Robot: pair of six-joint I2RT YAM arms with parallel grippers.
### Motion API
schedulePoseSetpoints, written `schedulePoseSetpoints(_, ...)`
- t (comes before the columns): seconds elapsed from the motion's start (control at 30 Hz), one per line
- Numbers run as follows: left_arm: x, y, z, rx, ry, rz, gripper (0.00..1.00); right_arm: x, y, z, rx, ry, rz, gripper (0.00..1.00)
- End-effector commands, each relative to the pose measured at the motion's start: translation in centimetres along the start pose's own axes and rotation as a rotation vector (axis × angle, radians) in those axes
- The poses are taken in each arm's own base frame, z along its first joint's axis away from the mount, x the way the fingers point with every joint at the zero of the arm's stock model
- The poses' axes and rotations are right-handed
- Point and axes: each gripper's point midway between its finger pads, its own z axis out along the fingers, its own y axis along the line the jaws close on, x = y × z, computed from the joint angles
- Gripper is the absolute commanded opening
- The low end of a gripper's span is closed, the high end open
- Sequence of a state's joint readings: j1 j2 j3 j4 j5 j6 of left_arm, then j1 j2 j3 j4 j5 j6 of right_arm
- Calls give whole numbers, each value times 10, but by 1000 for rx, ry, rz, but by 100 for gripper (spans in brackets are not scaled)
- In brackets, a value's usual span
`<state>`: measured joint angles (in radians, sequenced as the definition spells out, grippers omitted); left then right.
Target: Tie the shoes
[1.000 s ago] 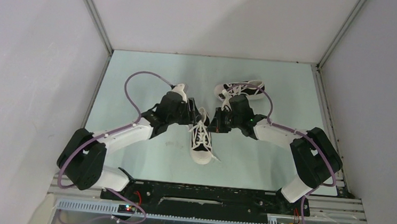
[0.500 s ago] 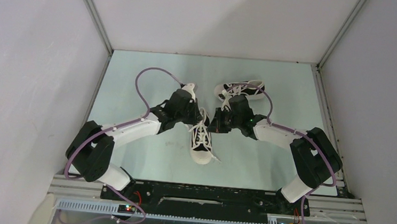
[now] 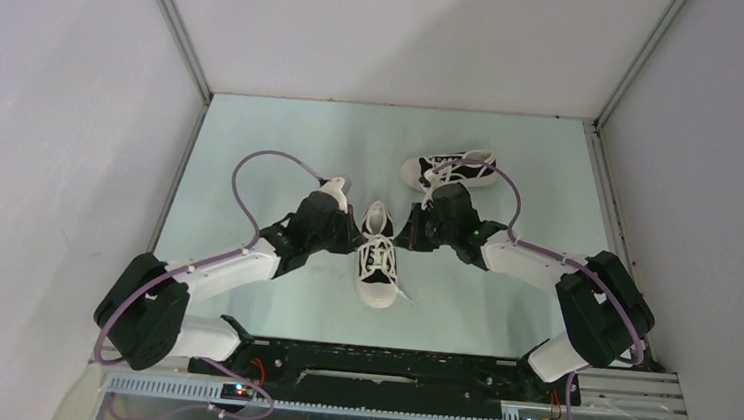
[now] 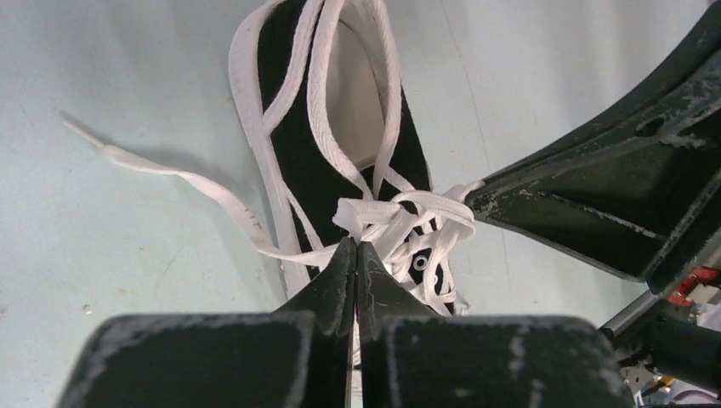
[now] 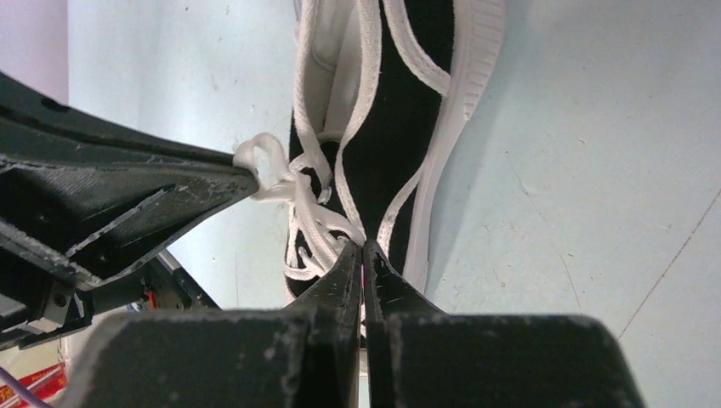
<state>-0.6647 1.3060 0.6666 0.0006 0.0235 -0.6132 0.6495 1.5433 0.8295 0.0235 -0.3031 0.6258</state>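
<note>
One black shoe with a white toe cap lies mid-table, toe toward the arms. My left gripper is at its left side and my right gripper at its right. In the left wrist view the left gripper is shut on a white lace over the shoe's eyelets. In the right wrist view the right gripper is shut on a lace strand of the same shoe. Each gripper's tip pinches a small loop, and the strands meet in a bunch between them. The second shoe lies farther back.
The pale green table is boxed in by white walls left, right and behind. A loose lace end trails on the table left of the shoe. A black rail with the arm bases runs along the near edge.
The left gripper has shut on the lace and drawn back left and toward the near edge. The right gripper stayed shut and shifted slightly. The shoe's lacing now shows between them.
</note>
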Motion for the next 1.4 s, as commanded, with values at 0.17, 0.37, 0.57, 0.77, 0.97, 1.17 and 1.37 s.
schedulePoseSetpoints(0.17, -3, -13, -8, 107, -83, -42, 0, 1, -9, -2, 98, -56, 47, 0)
schedulePoseSetpoints(0.37, 8, -13, -5, 140, -68, -53, 0, 18, -18, -3, 148, -64, 76, 0)
schedulePoseSetpoints(0.57, 4, -21, -7, 183, -85, -24, 0, 23, -13, -9, 109, -46, -53, 4)
schedulePoseSetpoints(0.77, -1, -21, -6, 175, -91, -12, 0, 30, -20, -12, 133, -35, -31, 0)
schedulePoseSetpoints(0.97, 9, 8, -9, 53, -79, -43, 0, 37, -43, -11, 233, -21, 40, 0)
schedulePoseSetpoints(1.17, 25, 26, -9, 9, -57, -40, 0, 37, -52, -12, 285, -34, 51, 0)
schedulePoseSetpoints(1.37, 31, 31, -3, 9, -42, -50, 0, 38, -65, -16, 341, -35, 62, 0)
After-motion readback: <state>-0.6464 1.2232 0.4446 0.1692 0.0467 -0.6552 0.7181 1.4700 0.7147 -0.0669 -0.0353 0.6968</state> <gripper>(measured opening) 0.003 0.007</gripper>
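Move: Between the two closed grippers, each still pinching a lace loop, hangs the loose knot: about 3 cm to the right of the left hand and 3 cm to the left of the right hand, level with both fore and aft, some 2 cm lower. The middle of the near shoe is about 2 cm back, 4 cm to the right and 6 cm below, from the left hand. From the right hand the far shoe lies 15 cm ahead, 10 cm to the right and 6 cm lower. Drawing the two loops apart across the shoe, both hands first sink and come back about 2 cm towards the toe. The right hand goes on down and to its right, some 4 cm each way in all, rolling its left side down and turning clockwise about 10 degrees each. The left hand lags, then pulls out left and down late, ending about 3 cm lower. Both keep their pinch. ##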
